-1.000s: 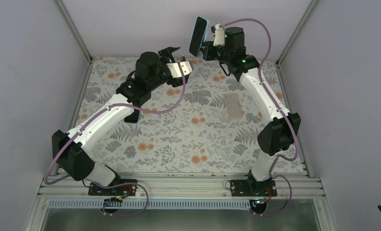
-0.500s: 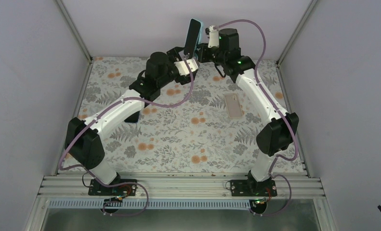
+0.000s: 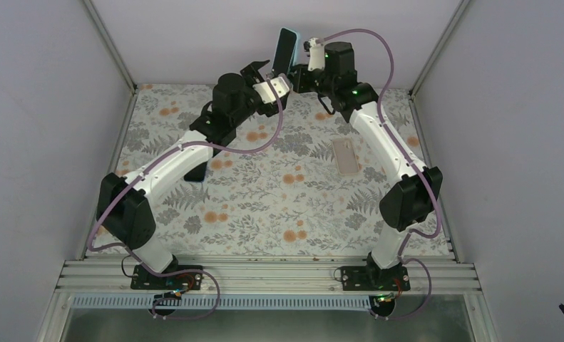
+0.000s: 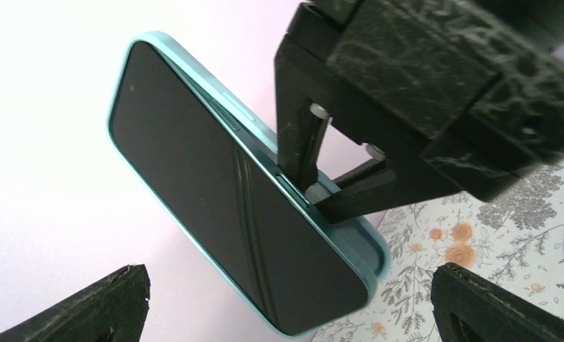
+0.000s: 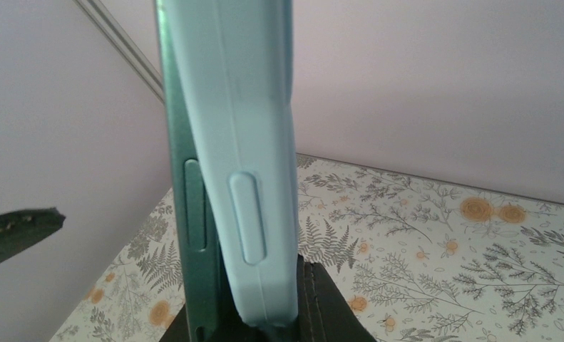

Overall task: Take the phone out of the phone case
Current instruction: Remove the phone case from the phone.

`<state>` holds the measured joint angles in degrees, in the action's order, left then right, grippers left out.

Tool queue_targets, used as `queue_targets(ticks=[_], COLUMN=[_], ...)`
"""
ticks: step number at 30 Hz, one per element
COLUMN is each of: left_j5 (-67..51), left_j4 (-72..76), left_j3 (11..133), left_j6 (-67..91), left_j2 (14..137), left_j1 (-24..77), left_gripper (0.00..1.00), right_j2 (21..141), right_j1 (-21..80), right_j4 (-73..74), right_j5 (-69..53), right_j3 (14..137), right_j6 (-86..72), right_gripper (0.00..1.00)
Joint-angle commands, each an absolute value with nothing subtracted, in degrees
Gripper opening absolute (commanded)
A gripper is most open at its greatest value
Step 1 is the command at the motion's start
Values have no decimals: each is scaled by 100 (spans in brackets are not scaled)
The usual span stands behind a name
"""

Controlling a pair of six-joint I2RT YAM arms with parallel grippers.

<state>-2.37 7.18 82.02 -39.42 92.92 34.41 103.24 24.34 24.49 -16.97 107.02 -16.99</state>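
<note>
The phone (image 3: 285,51), dark screen and dark green edge, sits in a light teal phone case (image 3: 295,37) and is held upright above the table's far edge. My right gripper (image 3: 294,71) is shut on the cased phone near its lower end. In the right wrist view the phone's side (image 5: 187,185) shows bare beside the case wall (image 5: 247,142), both pinched in the right gripper (image 5: 264,324). My left gripper (image 3: 268,75) is open just left of the phone. In the left wrist view the left gripper (image 4: 293,313) stands open, its fingertips (image 4: 118,299) wide below the screen (image 4: 214,192) and touching nothing.
A beige flat case (image 3: 347,157) lies on the floral table right of centre. A dark flat object (image 3: 197,172) lies partly under the left arm. The enclosure's back wall and corner posts (image 3: 109,43) stand close behind both grippers.
The right arm moved the cased phone slightly leftward. The left arm reached forward until its open gripper is beside the phone.
</note>
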Motion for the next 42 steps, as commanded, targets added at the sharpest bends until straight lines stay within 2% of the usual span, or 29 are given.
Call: queue_targets(ticks=[1,11,15,18,21,25,31,34,37,39,42], left_j5=[180,712,1091,1350,1796,2157,2809,2962,3060,3094,3137], left_j4=[848,722,955,1155,1688,2689,3859,4082,4184,4243,4752], left_j3=[8525,8899,8674,8494,8144,7512,7588,7895,8215,8366,8331], left_j6=[-3733,-3648,-3531,-3506,-3402,-3437,-3882,-4113,-4279,-4441,-4927], left_j2=[9492,9774,9685,9609,9458,9232,9363,9572,9785,9897,9979], left_j1=[3394,3384,3331,3311,3307,3278,3259,3261,3267,3306,3384], left_gripper=[96,94,88,80,77,68,68,62,59,50,43], right_j2=[10106,9883,9776,9700,9668,9644,9571,9571,9749,9775,9765], right_j1=[2482,2645,2645,2646,2643,2645,2727,2767,2796,2890,3089], right_j4=[2017,1996,1966,1917,1908,1941,1790,1801,1882,1911,2071], right_j5=[-2225,-2309,-2235,-2178,-2214,-2463,-3122,-3493,-4459,-4760,-4858], right_j3=[10850,10761,10675,10627,10664,10742,10373,10269,10257,10170,10084], right_j6=[-1761,-1688,-1653,-1660,-1728,-1899,-1952,-1968,-1918,-1811,-1488], right_gripper=[3,3,3,3,3,3,3,3,3,3,3])
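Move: The phone, one edge already lifted from its light-blue case, stands tilted in the air; its middle is about 4 cm ahead of my open left hand, 3 cm to the right and 4 cm above. The case lies just behind the screen, some 5 cm ahead of that hand, 4 cm right and 3 cm up. My right hand already pinches the case rim; from it the phone's middle is about 3 cm ahead, 2 cm left and 3 cm above. I first push my left hand some 2.5 cm forward to the phone's lifted edge, then swing it left and raise it about 4 cm, turning some 20 degrees counter-clockwise and tipping the fingers up while they close to half open, one going behind the phone, into the gap to the case. My right hand keeps its pinch on the case rim and carries the case about 5 cm up, slightly back and left. ##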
